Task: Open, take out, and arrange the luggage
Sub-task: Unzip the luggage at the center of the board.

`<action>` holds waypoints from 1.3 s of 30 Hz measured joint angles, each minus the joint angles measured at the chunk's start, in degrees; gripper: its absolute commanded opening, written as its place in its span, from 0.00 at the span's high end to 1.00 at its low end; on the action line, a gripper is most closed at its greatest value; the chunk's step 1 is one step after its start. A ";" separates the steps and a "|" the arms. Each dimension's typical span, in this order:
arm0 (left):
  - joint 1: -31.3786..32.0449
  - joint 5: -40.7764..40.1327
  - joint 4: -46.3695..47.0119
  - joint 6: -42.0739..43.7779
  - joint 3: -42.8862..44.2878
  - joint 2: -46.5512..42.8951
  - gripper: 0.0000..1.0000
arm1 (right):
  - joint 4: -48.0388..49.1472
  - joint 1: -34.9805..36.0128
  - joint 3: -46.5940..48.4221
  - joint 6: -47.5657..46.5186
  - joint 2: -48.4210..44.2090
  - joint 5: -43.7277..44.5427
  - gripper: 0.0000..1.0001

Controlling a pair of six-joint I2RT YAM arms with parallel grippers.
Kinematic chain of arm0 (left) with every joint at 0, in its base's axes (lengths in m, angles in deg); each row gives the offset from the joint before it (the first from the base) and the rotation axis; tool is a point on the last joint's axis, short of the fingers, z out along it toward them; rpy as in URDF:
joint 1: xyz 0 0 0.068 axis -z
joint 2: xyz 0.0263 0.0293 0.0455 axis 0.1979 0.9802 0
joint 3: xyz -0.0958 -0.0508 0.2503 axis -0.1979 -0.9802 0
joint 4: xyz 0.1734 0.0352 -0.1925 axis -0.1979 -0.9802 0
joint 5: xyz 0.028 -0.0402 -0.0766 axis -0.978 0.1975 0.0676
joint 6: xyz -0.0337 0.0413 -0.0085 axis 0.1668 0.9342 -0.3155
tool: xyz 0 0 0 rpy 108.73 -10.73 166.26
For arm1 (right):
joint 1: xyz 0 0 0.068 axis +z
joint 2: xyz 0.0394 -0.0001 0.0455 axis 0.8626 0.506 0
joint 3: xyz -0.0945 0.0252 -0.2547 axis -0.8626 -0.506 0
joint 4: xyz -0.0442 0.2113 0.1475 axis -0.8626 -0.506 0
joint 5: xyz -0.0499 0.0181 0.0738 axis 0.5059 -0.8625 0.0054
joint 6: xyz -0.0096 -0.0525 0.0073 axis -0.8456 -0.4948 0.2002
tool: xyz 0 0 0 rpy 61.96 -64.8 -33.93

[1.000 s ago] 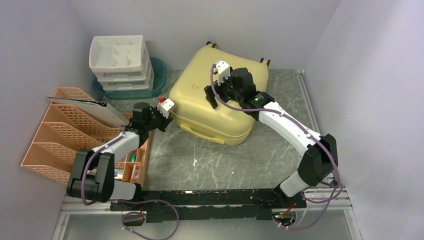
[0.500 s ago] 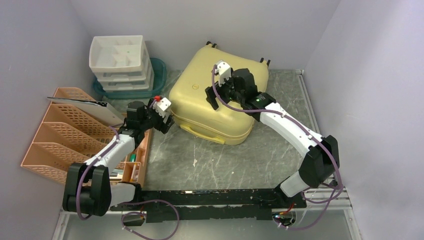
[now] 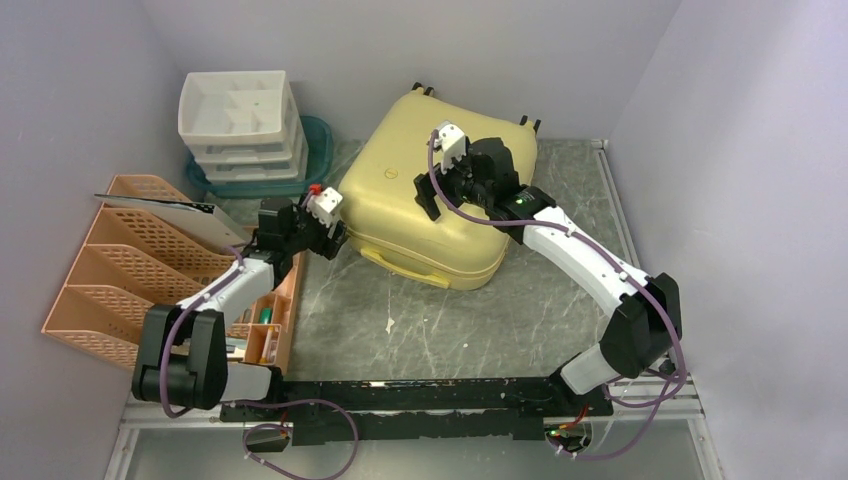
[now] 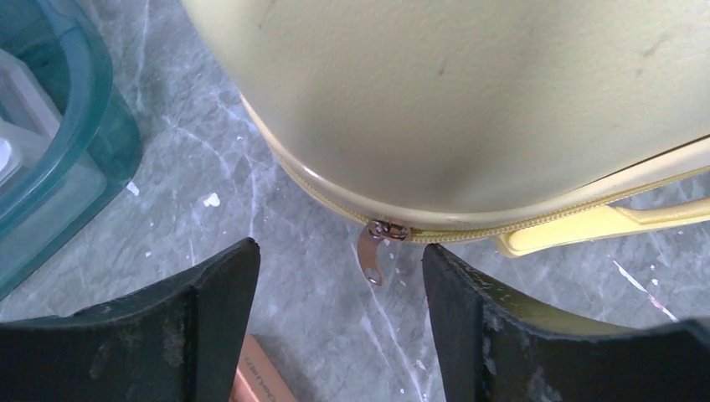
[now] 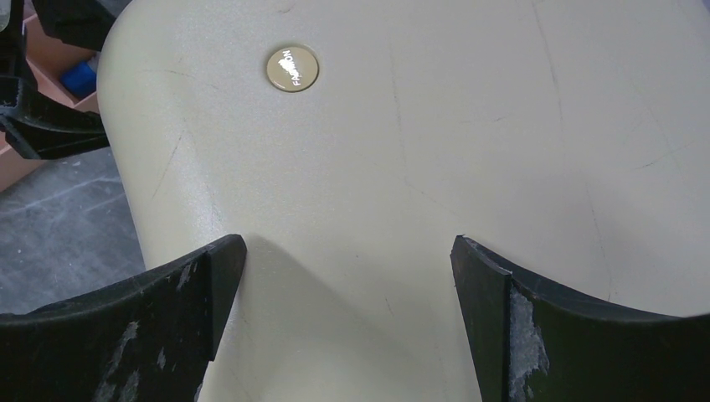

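The luggage (image 3: 420,215) is a pale yellow hard-shell suitcase lying flat and zipped on the grey table. In the left wrist view its zipper seam curves round the front-left corner, with a metal zipper pull (image 4: 373,251) hanging down and the yellow handle (image 4: 603,224) to the right. My left gripper (image 4: 339,268) is open just short of that pull, with nothing between its fingers. Seen from the top, the left gripper (image 3: 337,244) sits at the suitcase's left corner. My right gripper (image 5: 347,251) is open just above the lid, near a round logo badge (image 5: 292,68). From the top, the right gripper (image 3: 440,198) is over the lid's middle.
A white drawer unit (image 3: 240,125) stands in a teal tray (image 3: 320,150) at the back left. An orange mesh file organizer (image 3: 120,265) fills the left side beside the left arm. Walls close in on the left, back and right.
My left gripper has gone from shut to open at the suitcase's left corner, and its wrist has pulled back slightly. The right arm has barely moved.
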 measured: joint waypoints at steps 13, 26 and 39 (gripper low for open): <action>-0.11 2.49 0.74 -1.31 1.46 5.68 0.80 | 0.37 -0.33 -0.70 0.00 -0.57 -0.04 0.00; 0.22 2.45 -0.42 -0.61 1.36 4.26 0.95 | 0.81 -0.48 -0.85 0.00 -0.66 -0.11 0.00; 0.48 -0.31 -2.03 1.42 -1.46 -2.97 0.95 | 0.68 -0.48 -0.85 -0.09 -0.66 -1.09 0.00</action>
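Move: The luggage's zipper pull hangs just past the open left fingers, about 2 cm ahead, 1 cm to the right and 2 cm below. The yellow handle is some 13 cm to the right and 4 cm back, a little lower. The luggage's middle is roughly 10 cm ahead and 20 cm right; the teal tray lies about 18 cm ahead and 15 cm left. From the right hand, the pull is about 20 cm left, 5 cm back and 14 cm below. Sinking about 2 cm and edging 1 cm to the right, the left hand brings its fingers around the hanging zipper pull and shuts them, pinching the tab near the tips. Keeping that pinch, the hand then rises about 2 cm and draws back some 2 cm, with a little leftward drift, away from the luggage's side. ##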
